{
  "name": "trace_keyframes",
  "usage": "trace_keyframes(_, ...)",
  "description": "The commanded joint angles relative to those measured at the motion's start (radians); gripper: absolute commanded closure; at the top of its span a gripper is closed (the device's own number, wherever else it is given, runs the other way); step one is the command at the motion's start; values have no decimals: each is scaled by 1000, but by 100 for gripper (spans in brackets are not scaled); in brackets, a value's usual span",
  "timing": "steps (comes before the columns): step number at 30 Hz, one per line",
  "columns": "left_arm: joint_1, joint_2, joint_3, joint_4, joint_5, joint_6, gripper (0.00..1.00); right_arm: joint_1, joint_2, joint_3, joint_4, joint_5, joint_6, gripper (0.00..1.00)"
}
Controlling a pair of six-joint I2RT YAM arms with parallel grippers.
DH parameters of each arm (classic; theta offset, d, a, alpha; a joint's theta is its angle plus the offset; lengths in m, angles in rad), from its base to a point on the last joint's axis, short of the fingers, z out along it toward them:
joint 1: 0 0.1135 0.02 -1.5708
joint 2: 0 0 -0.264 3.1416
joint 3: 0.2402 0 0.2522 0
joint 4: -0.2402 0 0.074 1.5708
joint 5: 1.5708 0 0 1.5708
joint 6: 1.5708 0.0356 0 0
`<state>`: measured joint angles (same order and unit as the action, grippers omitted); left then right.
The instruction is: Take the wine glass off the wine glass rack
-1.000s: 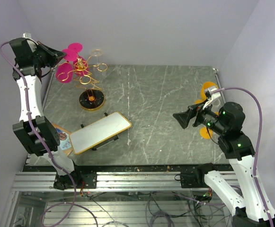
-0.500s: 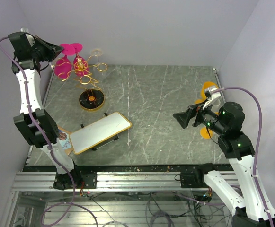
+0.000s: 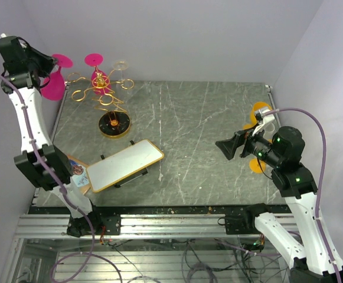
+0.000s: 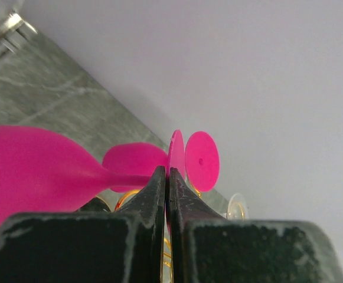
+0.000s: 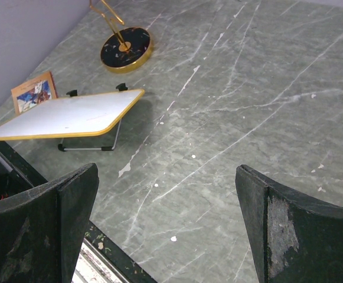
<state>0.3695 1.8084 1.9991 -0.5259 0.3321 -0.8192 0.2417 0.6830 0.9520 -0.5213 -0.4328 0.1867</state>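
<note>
My left gripper [image 3: 43, 66] is high at the back left, shut on the stem of a pink wine glass [image 3: 54, 86]. The glass hangs in the air left of the gold wine glass rack [image 3: 105, 89], apart from it. In the left wrist view the glass's bowl [image 4: 35, 177] lies left of the shut jaws and its foot shows edge-on above them. A second pink glass [image 3: 95, 61] stays on the rack. At the right my right gripper [image 3: 223, 147] hovers over the table, open and holding nothing.
The rack's round black base [image 5: 126, 49] stands at the back left of the table. A white board with a yellow rim [image 3: 126, 164] on wire legs and a booklet [image 3: 78, 174] lie front left. Orange pieces [image 3: 258, 111] sit behind the right arm.
My left gripper has moved left and up, carrying the pink wine glass out of the rack's arms. The right arm has not moved.
</note>
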Motion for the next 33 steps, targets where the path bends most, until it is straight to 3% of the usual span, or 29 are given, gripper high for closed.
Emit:
trace_keyframes(1, 3, -192, -29, 36, -186, 79, 93, 5, 2, -3, 21, -1, 3, 0)
trace_keyframes(6, 4, -398, -118, 111, -212, 79, 93, 4, 18, 3, 20, -6, 6, 0)
trace_keyframes(11, 4, -577, -226, 275, -36, -18, 93, 4, 46, 16, 25, -37, 23, 0)
trace_keyframes(14, 1, -669, -371, 556, 183, -223, 93, 5, 77, 31, 39, -74, 48, 0)
trace_keyframes(17, -22, -728, -515, 847, 298, -441, 93, 4, 105, 39, 85, -125, 96, 0)
trace_keyframes(25, -183, -808, -667, 1100, 359, -622, 93, 4, 162, 14, 302, -216, 319, 0)
trace_keyframes(28, -225, -822, -725, 1177, 397, -692, 93, 5, 179, -33, 448, -259, 478, 0)
trace_keyframes(33, -323, -813, -891, 1525, 390, -980, 93, 4, 213, -126, 746, -341, 741, 0)
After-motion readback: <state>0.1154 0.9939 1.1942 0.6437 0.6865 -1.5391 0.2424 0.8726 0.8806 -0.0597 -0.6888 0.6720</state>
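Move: The left hand holds the pink wine glass, bowl hanging down, clear of the rack; the right gripper it is being carried towards sits about 56 cm to its right, 28 cm nearer the bases and 7 cm lower. From the left hand, the hanging pink glass is roughly 12 cm right, level in reach, 6 cm below. The rack stands 16 cm right, 4 cm back, 15 cm below. From the right hand, the held glass is about 28 cm ahead and 56 cm left, nearly level. Back and up in a quick sweep, then swinging right, the left hand carries the pink glass away from the rack towards the right gripper: some 27 cm back, 20 cm up, 22 cm right, the climb ending halfway. Its shut fingers keep the stem pinched while the wrist tips them upward and turns clockwise. The right hand, wide open, shifts about 6 cm left and a little up, rolling its left side up. ##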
